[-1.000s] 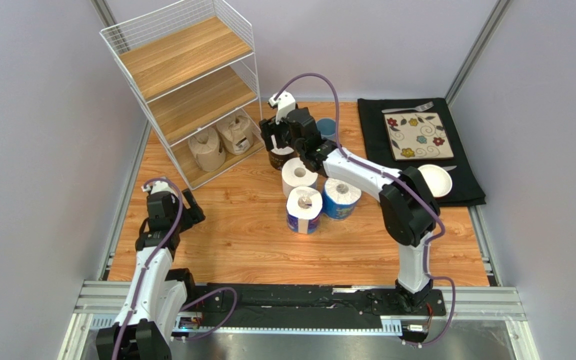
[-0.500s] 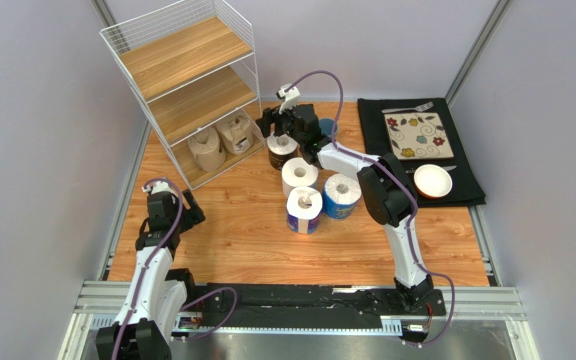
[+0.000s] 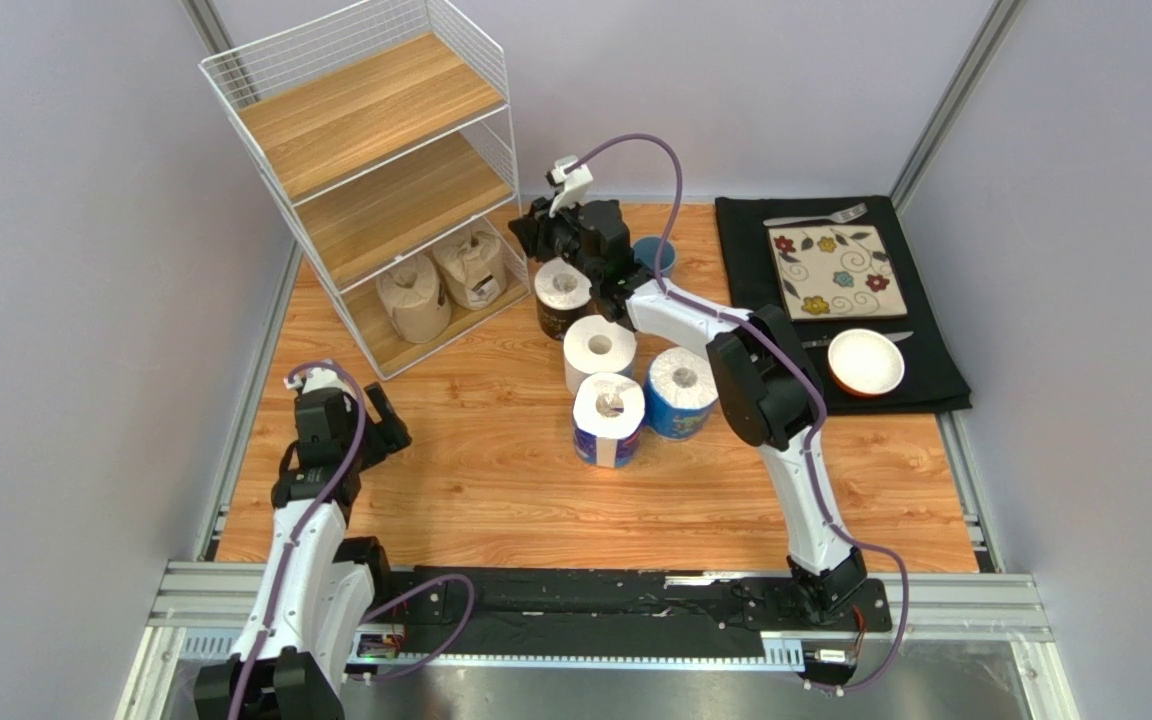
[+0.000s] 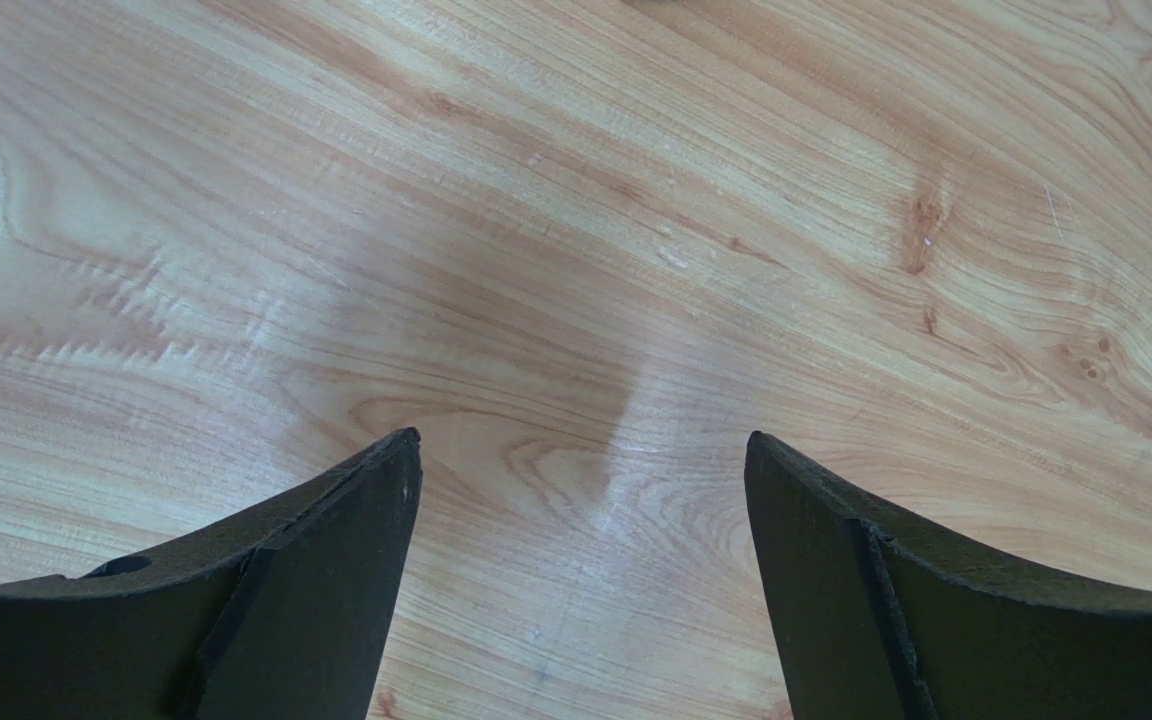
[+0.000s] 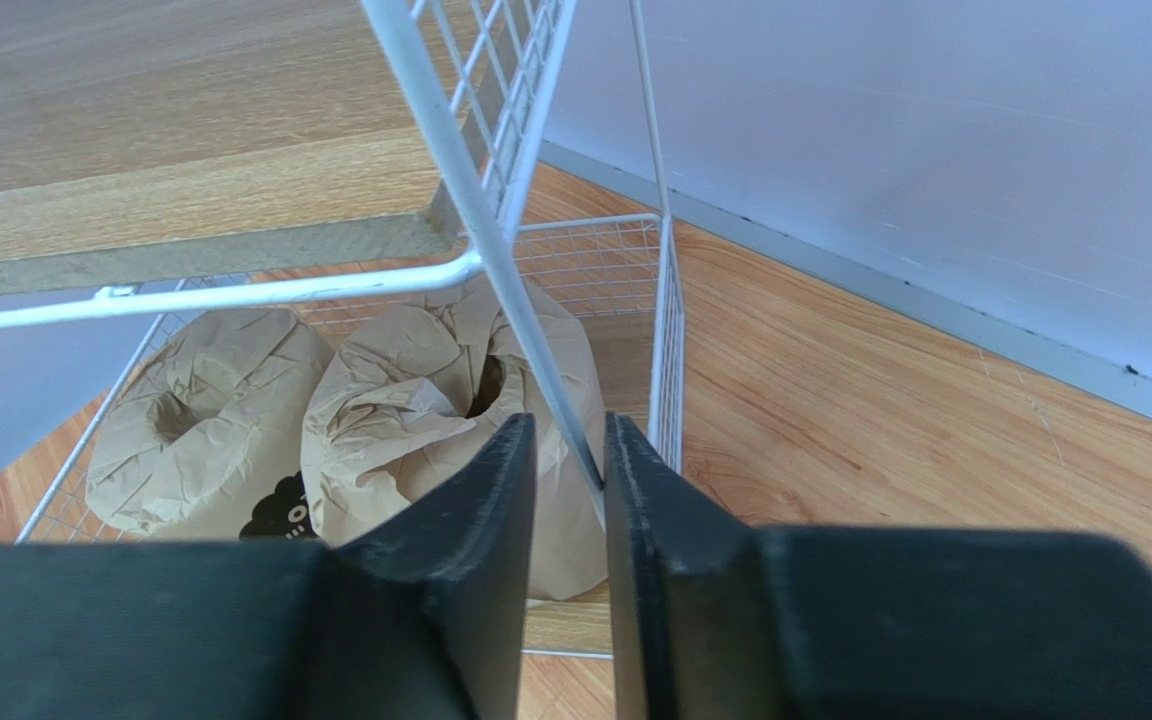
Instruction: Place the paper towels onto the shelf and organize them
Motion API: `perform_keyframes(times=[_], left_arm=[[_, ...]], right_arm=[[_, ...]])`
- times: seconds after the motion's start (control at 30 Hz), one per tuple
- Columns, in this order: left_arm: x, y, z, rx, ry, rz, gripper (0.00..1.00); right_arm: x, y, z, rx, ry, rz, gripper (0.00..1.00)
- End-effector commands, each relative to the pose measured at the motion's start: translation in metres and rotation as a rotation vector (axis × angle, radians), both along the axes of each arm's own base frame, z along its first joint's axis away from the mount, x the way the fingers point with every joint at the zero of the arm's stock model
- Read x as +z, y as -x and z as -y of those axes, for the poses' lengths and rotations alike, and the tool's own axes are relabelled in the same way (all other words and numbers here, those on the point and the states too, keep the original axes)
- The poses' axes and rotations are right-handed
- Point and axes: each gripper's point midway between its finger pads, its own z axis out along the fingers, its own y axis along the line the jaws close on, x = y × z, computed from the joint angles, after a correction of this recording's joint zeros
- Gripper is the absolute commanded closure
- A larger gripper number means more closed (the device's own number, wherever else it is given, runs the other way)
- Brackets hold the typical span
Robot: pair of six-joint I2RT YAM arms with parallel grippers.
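The white wire shelf [image 3: 372, 165] stands at the back left. Two brown paper-wrapped rolls [image 3: 417, 297] [image 3: 474, 267] sit on its bottom tier. On the table stand a dark-wrapped roll [image 3: 560, 297], a white roll [image 3: 599, 350] and two blue-wrapped rolls [image 3: 609, 419] [image 3: 683, 392]. My right gripper [image 3: 536, 234] hovers above the dark roll, by the shelf's near corner, shut and empty. In the right wrist view its fingers [image 5: 570, 431] point at the shelf's corner post [image 5: 465, 210] and the brown rolls [image 5: 417, 405] [image 5: 204, 423]. My left gripper [image 3: 381, 420] [image 4: 582, 443] is open and empty above bare table.
A blue cup [image 3: 654, 252] stands behind the right arm. A black mat [image 3: 920, 323] at the right holds a floral plate [image 3: 838, 272], a fork and a white bowl [image 3: 865, 360]. Walls close in on both sides.
My right gripper has moved up and left from the dark-wrapped roll toward the shelf, leaving the roll's top uncovered. The left arm has not moved.
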Motion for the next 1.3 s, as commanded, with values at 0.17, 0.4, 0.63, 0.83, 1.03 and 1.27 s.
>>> perform_keyframes(times=[0.17, 0.4, 0.63, 0.83, 1.03, 1.27], left_arm=[[0.003, -0.002, -0.002, 0.003, -0.004, 0.018, 0.12], [0.004, -0.003, -0.002, 0.005, -0.002, 0.021, 0.12], [0.002, -0.002, -0.001, 0.002, -0.003, 0.015, 0.12], [0.002, -0.002, -0.001, 0.002, -0.002, 0.014, 0.12], [0.002, -0.002, -0.002, 0.003, -0.004, 0.014, 0.12], [0.002, -0.002, -0.001, 0.003, -0.001, 0.014, 0.12]], right_arm=[[0.014, -0.003, 0.002, -0.035, -0.026, 0.009, 1.00], [0.019, 0.004, 0.021, -0.087, -0.003, 0.026, 1.00], [0.010, -0.007, 0.046, -0.161, 0.008, 0.005, 1.00], [0.008, -0.034, 0.070, -0.215, 0.009, -0.027, 1.00], [0.013, -0.060, 0.112, -0.346, 0.023, -0.032, 1.00], [0.018, -0.047, 0.136, -0.358, 0.009, -0.041, 1.00]])
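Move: The right hand is at the shelf's right front post: the stretch level with it stands between its closing fingers, within about 1 cm. The nearer wrapped roll on the bottom board is some 8 cm left, level ahead, 13 cm below; the other is about 16 cm left and 6 cm back. Outside, the dark roll stands roughly 6 cm right, 5 cm back, 15 cm below. From the left hand, that post stretch is about 29 cm ahead, 19 cm right, 15 cm up. The right fingers finish closing and pinch the shelf's right front post, then drag the shelf by it to the right, first a slow 1.5 cm with a slight draw back, then faster and also forward. In all the hand goes about 7 cm right and 3 cm forward at nearly level height, turning some 10 degrees clockwise and keeping its pinch. ##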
